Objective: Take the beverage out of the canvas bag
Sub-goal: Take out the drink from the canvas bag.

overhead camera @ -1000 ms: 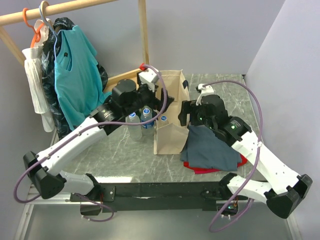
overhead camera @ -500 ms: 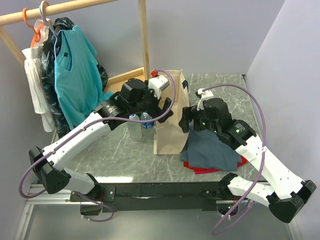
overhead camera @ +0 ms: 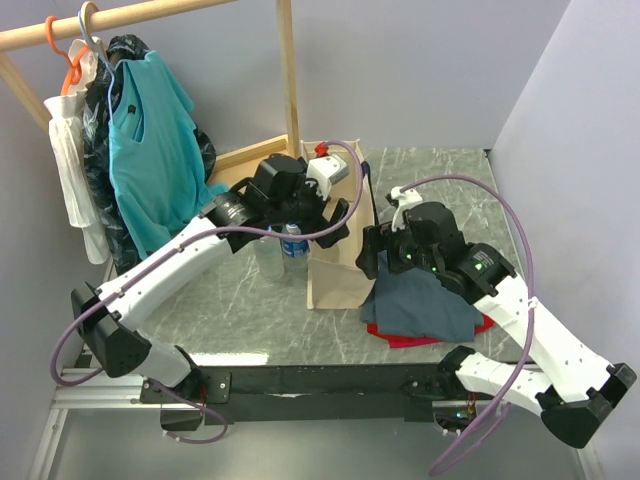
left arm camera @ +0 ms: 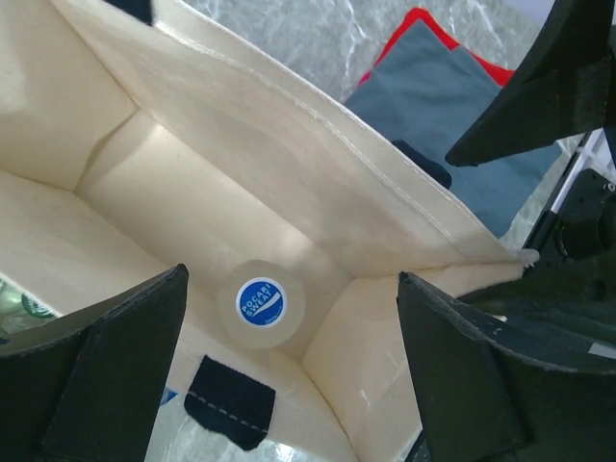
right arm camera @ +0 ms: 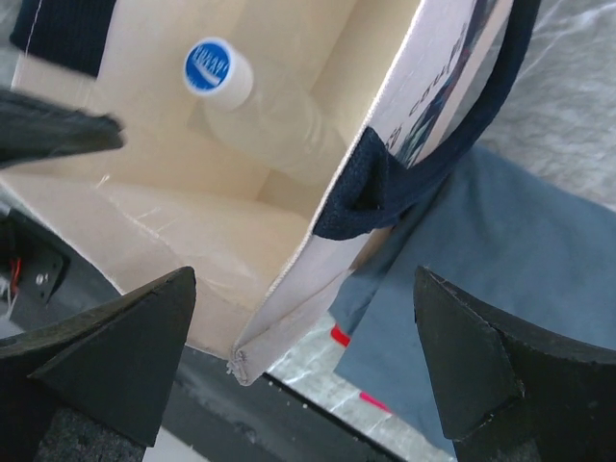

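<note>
The beige canvas bag [overhead camera: 336,275] stands upright at the table's middle, its mouth wide. Inside it a clear beverage bottle with a blue round cap [left arm camera: 261,301] stands on the bottom; the right wrist view shows the same bottle [right arm camera: 209,66] leaning toward a wall. My left gripper [overhead camera: 335,205] hangs open over the bag's mouth [left arm camera: 292,279], steeply tilted, with the cap between and far below its fingers. My right gripper [overhead camera: 368,250] is open at the bag's right rim [right arm camera: 305,279]; the rim's corner and a navy handle [right arm camera: 433,164] lie between its fingers without touching them.
Two clear bottles [overhead camera: 268,252] [overhead camera: 292,243] stand on the table just left of the bag. A folded grey-blue cloth [overhead camera: 420,300] on a red one [overhead camera: 400,338] lies right of it. A wooden rack [overhead camera: 290,80] with a teal shirt [overhead camera: 150,150] stands at the back left.
My left gripper has come down lower over the bag's mouth. My right gripper has edged toward the front along the bag's right rim.
</note>
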You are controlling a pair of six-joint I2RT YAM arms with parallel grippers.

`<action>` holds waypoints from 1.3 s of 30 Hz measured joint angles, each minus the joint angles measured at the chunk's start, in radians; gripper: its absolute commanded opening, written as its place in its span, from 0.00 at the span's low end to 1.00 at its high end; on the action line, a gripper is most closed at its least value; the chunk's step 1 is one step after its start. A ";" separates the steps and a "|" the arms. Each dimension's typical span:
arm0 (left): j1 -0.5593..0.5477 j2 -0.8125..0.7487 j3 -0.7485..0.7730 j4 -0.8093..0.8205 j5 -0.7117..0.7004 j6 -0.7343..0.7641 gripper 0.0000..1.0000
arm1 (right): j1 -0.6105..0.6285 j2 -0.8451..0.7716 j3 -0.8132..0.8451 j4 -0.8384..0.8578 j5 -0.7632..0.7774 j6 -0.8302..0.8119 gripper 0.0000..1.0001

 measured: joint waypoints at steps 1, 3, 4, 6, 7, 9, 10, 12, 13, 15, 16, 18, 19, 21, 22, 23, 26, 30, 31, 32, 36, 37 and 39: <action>0.000 0.008 0.007 -0.008 0.003 0.003 0.93 | 0.005 0.000 0.000 -0.006 -0.005 0.000 1.00; 0.000 0.021 0.017 -0.020 0.005 0.007 0.93 | 0.012 0.000 -0.002 -0.013 -0.010 0.001 1.00; 0.000 0.027 0.019 -0.026 0.005 0.011 0.93 | 0.015 0.000 -0.002 -0.018 -0.011 0.003 1.00; 0.000 0.034 0.019 -0.039 0.008 0.019 0.92 | 0.019 0.000 -0.002 -0.024 -0.014 0.005 1.00; 0.000 0.037 0.019 -0.045 0.011 0.021 0.92 | 0.022 0.000 -0.002 -0.027 -0.014 0.007 1.00; 0.000 0.041 0.019 -0.061 0.014 0.022 0.92 | 0.028 0.000 -0.002 -0.031 -0.014 0.011 1.00; 0.000 0.043 0.019 -0.069 0.014 0.023 0.91 | 0.031 0.001 -0.002 -0.032 -0.014 0.013 1.00; 0.000 0.047 0.019 -0.085 0.014 0.025 0.91 | 0.037 0.003 -0.002 -0.037 -0.011 0.016 1.00; 0.000 0.048 0.019 -0.090 0.014 0.026 0.91 | 0.039 0.004 -0.002 -0.038 -0.011 0.016 1.00; 0.000 0.049 0.019 -0.100 0.014 0.026 0.90 | 0.043 0.007 -0.002 -0.041 -0.009 0.019 1.00; 0.000 0.049 0.019 -0.107 0.014 0.026 0.90 | 0.046 0.009 -0.002 -0.043 -0.008 0.020 1.00; 0.000 0.049 0.019 -0.113 0.015 0.026 0.90 | 0.051 0.013 -0.003 -0.045 -0.006 0.022 1.00; 0.000 0.049 0.019 -0.116 0.017 0.026 0.89 | 0.053 0.015 -0.003 -0.046 -0.005 0.023 1.00; 0.000 0.049 0.018 -0.122 0.022 0.026 0.90 | 0.056 0.019 -0.004 -0.047 -0.004 0.023 1.00; 0.000 0.050 0.016 -0.122 0.023 0.026 0.90 | 0.057 0.020 -0.005 -0.046 -0.003 0.023 1.00; 0.000 0.050 0.016 -0.123 0.024 0.026 0.90 | 0.058 0.021 -0.008 -0.046 -0.003 0.023 1.00; 0.000 0.054 0.003 -0.115 0.027 0.026 0.89 | 0.060 0.022 -0.016 -0.048 0.001 0.023 1.00; -0.001 0.090 0.000 -0.114 0.029 0.026 0.89 | 0.062 0.024 -0.016 -0.048 0.005 0.023 1.00; -0.002 0.100 0.000 -0.114 0.029 0.027 0.89 | 0.063 0.024 -0.016 -0.048 0.005 0.023 1.00; -0.003 0.115 0.000 -0.114 0.026 0.028 0.89 | 0.064 0.025 -0.016 -0.047 0.006 0.023 1.00; -0.013 0.149 -0.002 -0.103 0.001 0.029 0.90 | 0.064 0.030 -0.016 -0.044 0.006 0.023 1.00; -0.015 0.150 -0.005 -0.098 -0.003 0.029 0.90 | 0.064 0.031 -0.016 -0.044 0.007 0.023 1.00; -0.019 0.150 -0.014 -0.084 -0.019 0.029 0.88 | 0.064 0.032 -0.016 -0.043 0.009 0.023 1.00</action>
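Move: The last drink bottle stands inside the canvas bag, about 4 cm left of the left hand and 1 cm ahead, its middle some 20 cm below. Outside the bag, the blue-label bottle is roughly 8 cm to the left of that drink and 2 cm farther out; the clear bottle is about 14 cm left of the drink and level with it. For the right hand, the drink lies about 6 cm ahead, 10 cm left and 15 cm below. Towards the last bottle's cap, down through the bag's open top, the left hand sinks about 8 cm in two stages, slowing midway, while tipping some 15 degrees more steeply downward with its fingers kept wide open. At the bag's right rim, the open right hand eases about 2 cm back and 2 cm down, its fingers still either side of the rim. ##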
